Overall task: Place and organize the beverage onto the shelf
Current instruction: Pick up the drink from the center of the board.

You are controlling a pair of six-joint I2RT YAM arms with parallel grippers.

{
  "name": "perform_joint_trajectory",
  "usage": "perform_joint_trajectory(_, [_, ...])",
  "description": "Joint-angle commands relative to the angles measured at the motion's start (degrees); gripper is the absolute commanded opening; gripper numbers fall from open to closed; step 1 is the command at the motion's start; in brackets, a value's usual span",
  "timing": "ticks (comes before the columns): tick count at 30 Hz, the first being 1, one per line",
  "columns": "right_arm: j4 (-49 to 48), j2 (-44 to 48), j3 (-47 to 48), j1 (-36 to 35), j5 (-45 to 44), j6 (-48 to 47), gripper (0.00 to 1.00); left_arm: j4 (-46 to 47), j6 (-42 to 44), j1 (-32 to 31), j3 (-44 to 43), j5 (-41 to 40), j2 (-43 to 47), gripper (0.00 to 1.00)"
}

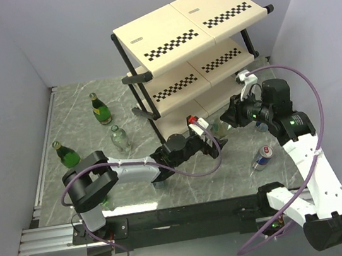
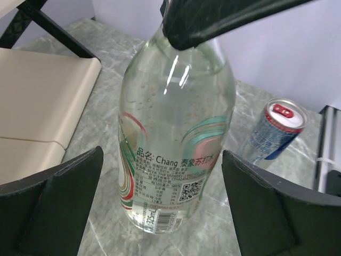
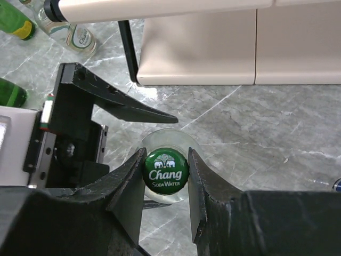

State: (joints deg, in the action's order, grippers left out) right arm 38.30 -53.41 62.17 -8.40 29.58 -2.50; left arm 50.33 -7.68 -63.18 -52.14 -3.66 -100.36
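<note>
A clear soda-water bottle (image 2: 176, 133) with a green cap (image 3: 165, 170) hangs upright in the air above the marble table in front of the shelf (image 1: 189, 30). My right gripper (image 3: 165, 160) is shut on that cap from above. My left gripper (image 2: 160, 160) is open, its fingers (image 2: 53, 208) wide apart on either side of the bottle's body without touching it. In the top view the left gripper (image 1: 213, 144) and the right gripper (image 1: 228, 120) meet at this bottle, beside the shelf's lowest tier (image 2: 37, 101).
A silver-and-blue can (image 1: 262, 158) stands right of the held bottle, also the can (image 2: 274, 133) in the left wrist view. Two green bottles (image 1: 99, 109) (image 1: 68, 155) and another clear bottle (image 1: 119, 138) stand on the table's left half. The shelf's black leg (image 3: 128, 50) is close by.
</note>
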Motion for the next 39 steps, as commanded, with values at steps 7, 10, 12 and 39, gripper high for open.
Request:
perform_joint_trajectory(7, [-6.84,1.02,5.06,-0.74,3.9,2.41,0.0,7.16,3.9,-1.6,-4.37,-3.37,-3.18,0.95])
perform_joint_trajectory(10, [-6.66,1.02,5.5,-0.65,3.9,2.41,0.0,7.5,4.61,-1.77,-5.16,-4.24,-4.41,0.95])
perform_joint_trajectory(12, [-6.66,0.94,5.59,-0.82,3.82,2.41,0.0,8.12,5.13,-1.95,-5.6,-4.6,-5.02,0.94])
perform_joint_trajectory(39, [-7.63,1.73,5.59,-0.82,3.2,2.06,0.44,9.0,2.32,-2.83,-4.56,-3.37,-1.86,0.0])
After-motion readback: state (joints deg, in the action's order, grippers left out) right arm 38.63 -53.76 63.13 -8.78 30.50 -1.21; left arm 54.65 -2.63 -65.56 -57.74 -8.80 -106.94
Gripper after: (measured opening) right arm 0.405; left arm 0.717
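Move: The soda water bottle, held by its neck in the right fingers, is just in front of the open left fingers. Its middle is about 1 cm ahead of the left hand, 3 cm to its right and 2 cm lower; from the right hand it hangs some 8 cm straight down. From the left hand, the near blue can stands roughly 17 cm right and 6 cm back, the far can 18 cm right and 8 cm ahead, both about 11 cm lower. Left fingers shut onto both sides of the soda water bottle's body after the left hand eases about 3 cm to the right and slightly forward around it, fingertips tilting up some 5 degrees. The right hand stays put and keeps its hold on the neck. ##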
